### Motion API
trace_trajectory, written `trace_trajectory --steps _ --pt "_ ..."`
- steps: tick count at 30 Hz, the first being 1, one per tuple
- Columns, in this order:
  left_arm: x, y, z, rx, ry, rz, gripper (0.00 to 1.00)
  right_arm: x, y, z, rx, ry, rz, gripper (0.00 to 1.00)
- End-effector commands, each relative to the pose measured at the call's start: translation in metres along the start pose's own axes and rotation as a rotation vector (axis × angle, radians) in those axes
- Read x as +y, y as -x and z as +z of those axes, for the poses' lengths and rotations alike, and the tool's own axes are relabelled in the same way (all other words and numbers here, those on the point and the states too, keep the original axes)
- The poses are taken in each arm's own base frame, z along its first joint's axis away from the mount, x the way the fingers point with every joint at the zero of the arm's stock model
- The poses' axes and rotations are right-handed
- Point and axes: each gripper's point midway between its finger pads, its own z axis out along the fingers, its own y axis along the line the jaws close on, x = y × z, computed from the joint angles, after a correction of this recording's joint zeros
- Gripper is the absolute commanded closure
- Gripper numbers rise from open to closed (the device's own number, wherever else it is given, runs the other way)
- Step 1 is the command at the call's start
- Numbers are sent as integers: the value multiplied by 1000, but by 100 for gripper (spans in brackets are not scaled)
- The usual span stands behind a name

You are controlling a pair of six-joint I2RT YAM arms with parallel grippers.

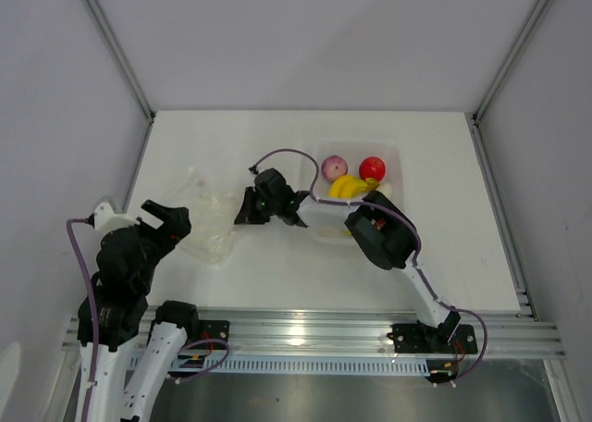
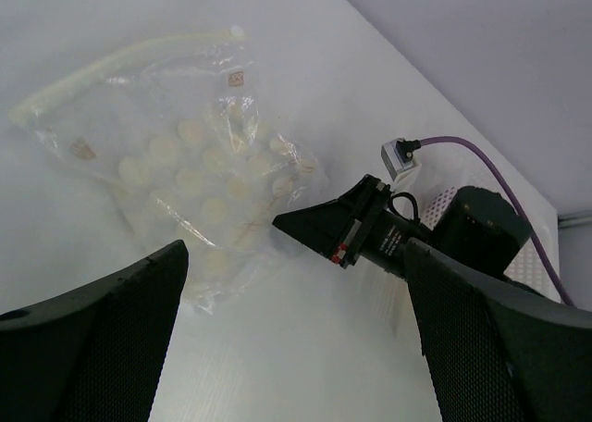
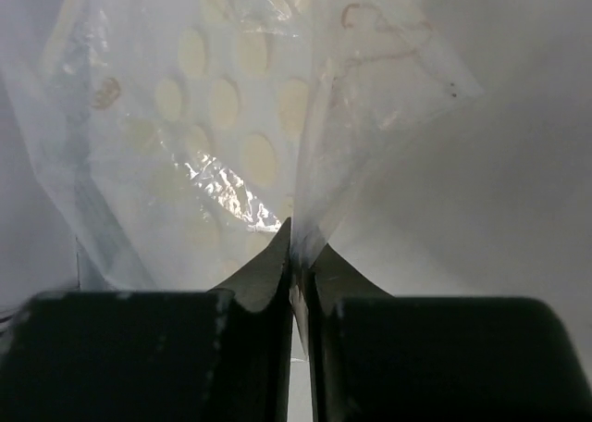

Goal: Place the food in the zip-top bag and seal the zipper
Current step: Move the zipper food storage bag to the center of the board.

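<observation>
The zip-top bag (image 1: 208, 217) lies crinkled and clear, left of the table's centre. My right gripper (image 1: 242, 207) is shut on the bag's right edge; in the right wrist view a fold of the film (image 3: 231, 117) is pinched between the closed tips (image 3: 296, 246). In the left wrist view the bag (image 2: 185, 163) shows pale round spots, and its zipper (image 2: 120, 56) is a pale strip along the far edge. My left gripper (image 2: 296, 348) is open and holds nothing, just short of the bag's left side (image 1: 162, 220). The food sits in a tray: pink onion (image 1: 334, 166), red fruit (image 1: 372, 168), yellow bananas (image 1: 350, 187).
The translucent white tray (image 1: 400, 149) stands right of centre, partly under my right arm (image 1: 379, 237). Grey walls close in the table on three sides. An aluminium rail (image 1: 305, 334) runs along the near edge.
</observation>
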Motion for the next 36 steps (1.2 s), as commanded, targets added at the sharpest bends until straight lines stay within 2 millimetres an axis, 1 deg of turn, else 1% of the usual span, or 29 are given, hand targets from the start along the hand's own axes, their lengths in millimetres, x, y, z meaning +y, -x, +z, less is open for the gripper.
trace_trajectory --steps 1,2,3,4,5,7,8,9,10,11,12,13,14,17,18,19,21,22,23,25,26,28,29,31,32,33,34,35,36 --pt "-21 12 -6 -45 -125 61 0 14 64 -55 -30 6 -179 93" --pt "-24 13 -7 -46 -139 70 1 7 69 -65 0 -27 -239 96" --pt "-26 12 -8 -43 -158 92 1 -3 89 -78 -14 -46 -258 96" --pt "-29 14 -8 -49 -173 100 1 -6 98 -87 -11 -47 -288 96" --pt "-30 12 -7 -44 -180 112 1 -3 110 -101 7 -42 -351 93" --pt "-33 10 -6 -39 -198 123 1 -13 140 -120 3 -38 -385 90" --pt "-32 7 -4 -29 -199 122 1 -30 137 -118 66 -53 -358 83" --pt "-32 3 -2 -17 -202 116 0 -6 166 -129 25 22 -401 75" --pt "-36 -1 0 1 -219 114 1 -12 186 -136 7 38 -391 62" --pt "-37 -4 3 12 -227 111 1 -14 192 -140 23 49 -370 32" --pt "-39 -7 4 24 -233 102 1 -10 213 -137 -11 80 -368 19" --pt "-39 -12 8 48 -229 100 1 -17 226 -141 -37 70 -352 4" --pt "-39 -13 9 58 -228 97 1 -18 234 -142 -59 65 -343 1" --pt "-41 -18 16 84 -219 82 0 -17 247 -150 -124 52 -323 1" --pt "-45 -15 18 77 -229 71 0 0 254 -169 -168 56 -342 1" --pt "-46 -18 22 84 -228 64 0 -15 243 -165 -156 9 -309 1" --pt "-55 -17 29 88 -250 44 0 -10 241 -174 -194 -33 -323 1" --pt "-58 -17 32 89 -259 41 0 1 247 -195 -251 -80 -337 0" --pt "-61 -15 36 89 -259 37 1 -9 232 -196 -224 -122 -325 1" --pt "-63 -14 53 95 -222 39 1 -2 216 -208 -229 -153 -333 1" --pt "-66 -8 57 88 -213 40 0 1 204 -225 -242 -169 -331 1" --pt "-60 -13 80 118 -142 61 0 9 184 -239 -249 -162 -331 1" --pt "-59 -9 86 113 -121 62 1 12 168 -258 -268 -153 -319 1" --pt "-52 -9 109 127 -66 64 1 18 153 -277 -295 -138 -313 1" --pt "-49 -10 116 135 -54 61 1 34 147 -303 -342 -112 -325 1" --pt "-44 -20 130 179 -23 53 1 19 126 -304 -321 -135 -290 1" --pt "-39 -19 138 179 -3 35 1 18 118 -313 -329 -135 -288 1" --pt "-37 -21 146 191 9 16 0 29 112 -336 -368 -117 -302 1" --pt "-34 -25 154 207 20 4 0 17 98 -339 -357 -150 -289 1"
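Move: The right hand already pinches the zipper bag by its right edge, with the bag's middle some 9 cm to the left and about 4 cm below. The center of the board is roughly 5 cm ahead and 18 cm to the right; the fruit bin's middle is 7 cm ahead and 31 cm right, its pink onion 13 cm ahead and 25 cm right. From the left hand, the bag's middle is about 13 cm ahead, 2 cm left and 24 cm down. Still pinching the bag's edge, the right hand drags it forward and right, then opens wide and lets go while climbing, reaching some 20 cm forward. It draws back again, carrying on right with a dip and a rise, to end high by the bin's left side. The open left hand bobs up briefly, drifts right, then goes about 12 cm forward and down over the board. ##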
